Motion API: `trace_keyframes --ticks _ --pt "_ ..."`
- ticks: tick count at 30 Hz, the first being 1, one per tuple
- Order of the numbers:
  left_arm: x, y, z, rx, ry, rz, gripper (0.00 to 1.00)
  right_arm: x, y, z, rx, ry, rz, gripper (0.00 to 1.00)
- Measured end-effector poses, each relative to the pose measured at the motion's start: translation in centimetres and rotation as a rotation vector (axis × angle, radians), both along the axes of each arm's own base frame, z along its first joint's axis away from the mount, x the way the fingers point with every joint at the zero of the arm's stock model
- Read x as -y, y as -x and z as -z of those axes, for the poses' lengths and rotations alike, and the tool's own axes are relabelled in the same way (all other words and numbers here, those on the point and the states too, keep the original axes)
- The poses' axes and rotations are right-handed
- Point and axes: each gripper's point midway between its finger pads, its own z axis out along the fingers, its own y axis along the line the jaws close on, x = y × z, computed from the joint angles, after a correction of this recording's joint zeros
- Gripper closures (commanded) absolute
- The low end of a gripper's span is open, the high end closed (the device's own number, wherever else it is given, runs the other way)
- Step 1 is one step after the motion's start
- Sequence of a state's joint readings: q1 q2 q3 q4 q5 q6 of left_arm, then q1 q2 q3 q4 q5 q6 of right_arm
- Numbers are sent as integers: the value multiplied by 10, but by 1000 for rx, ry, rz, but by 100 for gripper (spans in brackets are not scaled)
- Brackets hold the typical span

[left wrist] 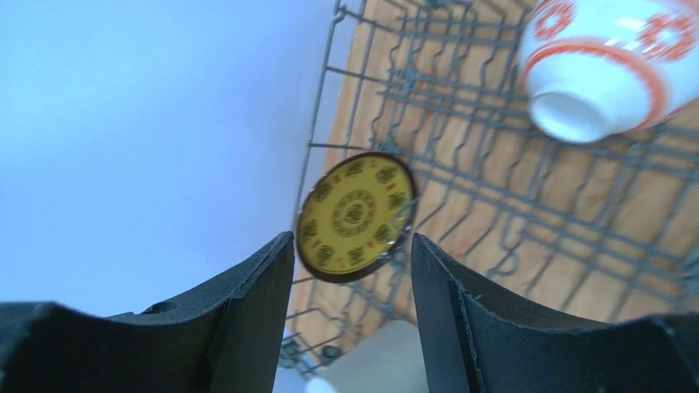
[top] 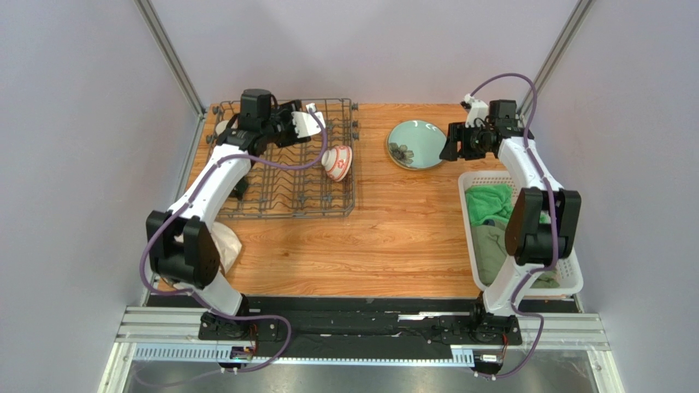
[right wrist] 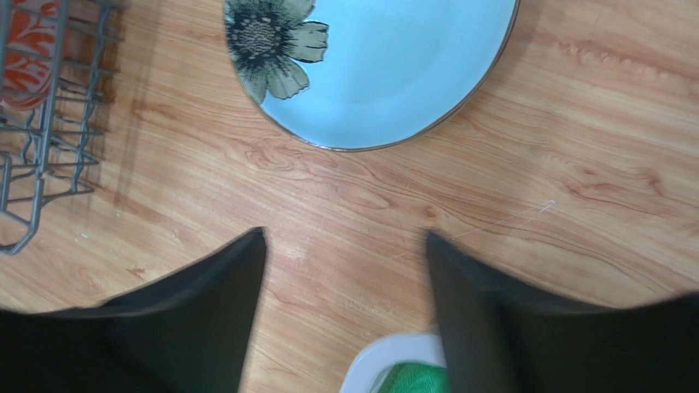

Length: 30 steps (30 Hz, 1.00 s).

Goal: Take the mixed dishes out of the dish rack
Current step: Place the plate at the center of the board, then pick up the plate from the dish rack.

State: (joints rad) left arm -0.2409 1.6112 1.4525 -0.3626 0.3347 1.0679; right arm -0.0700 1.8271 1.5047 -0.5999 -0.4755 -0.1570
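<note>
The grey wire dish rack stands at the back left. A red-and-white bowl lies on its side in the rack and also shows in the left wrist view. A yellow-and-dark patterned plate stands upright at the rack's edge, just beyond my open, empty left gripper, which hovers over the back of the rack. The pale green flowered plate lies flat on the table. My right gripper is open and empty just beside it. The mug and the cup are not clearly visible.
A white slotted basket with green cloths stands at the right, under the right arm; its rim shows between the right fingers. A cream cloth lies at the front left, partly hidden by the left arm. The rack's corner shows in the right wrist view.
</note>
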Motion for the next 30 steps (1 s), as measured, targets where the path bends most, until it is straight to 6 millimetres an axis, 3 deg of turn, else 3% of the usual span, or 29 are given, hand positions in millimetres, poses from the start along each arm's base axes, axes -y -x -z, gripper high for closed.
trace_keyframes --ticks 4,6,8,12,17,20,24,30 --pt "-13 -38 0 35 -113 -4 37 0 23 -38 110 37 -21 1" --pt "-21 -59 3 46 -170 -14 19 -1 33 -56 165 49 -28 1" --pt "-28 -77 12 45 -227 -19 13 -1 43 -73 220 58 -31 1" --pt "-40 -102 42 -8 -309 -27 11 -4 60 -92 287 60 -40 1" --pt "-50 -116 82 -66 -389 -8 11 -10 74 -97 304 46 -57 1" --pt "-52 -123 95 -78 -425 18 11 -13 81 -93 302 33 -66 1" --pt "-55 -136 99 -61 -467 44 11 -15 85 -86 284 22 -72 1" --pt "-60 -151 89 -8 -522 70 13 -16 85 -80 276 16 -76 1"
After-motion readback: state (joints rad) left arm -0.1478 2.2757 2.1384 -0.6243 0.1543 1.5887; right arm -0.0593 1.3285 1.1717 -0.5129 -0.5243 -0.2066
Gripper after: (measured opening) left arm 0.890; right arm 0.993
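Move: The yellow plate leaning at the back of the rack is about 12 cm ahead of the left gripper, in line sideways and some 14 cm below. The red-and-white bowl sits about 13 cm right and 2 cm back of this gripper, the beige cup some 14 cm left and 5 cm ahead, both about 15 cm down. From the right gripper, the green plate is about 7 cm ahead, 8 cm left and 9 cm below; the yellow plate is roughly 44 cm left, 14 cm ahead and slightly lower. Bring the left gripper about 15 cm forward towards the yellow plate, easing left, then sinking some 9 cm once well on the way; roll its left side up about 30 degrees and open the fingers wider, not touching yet. Meanwhile back the empty right gripper up and away from the green plate, spreading its fingers and tipping them upward, then let it sink slightly. ##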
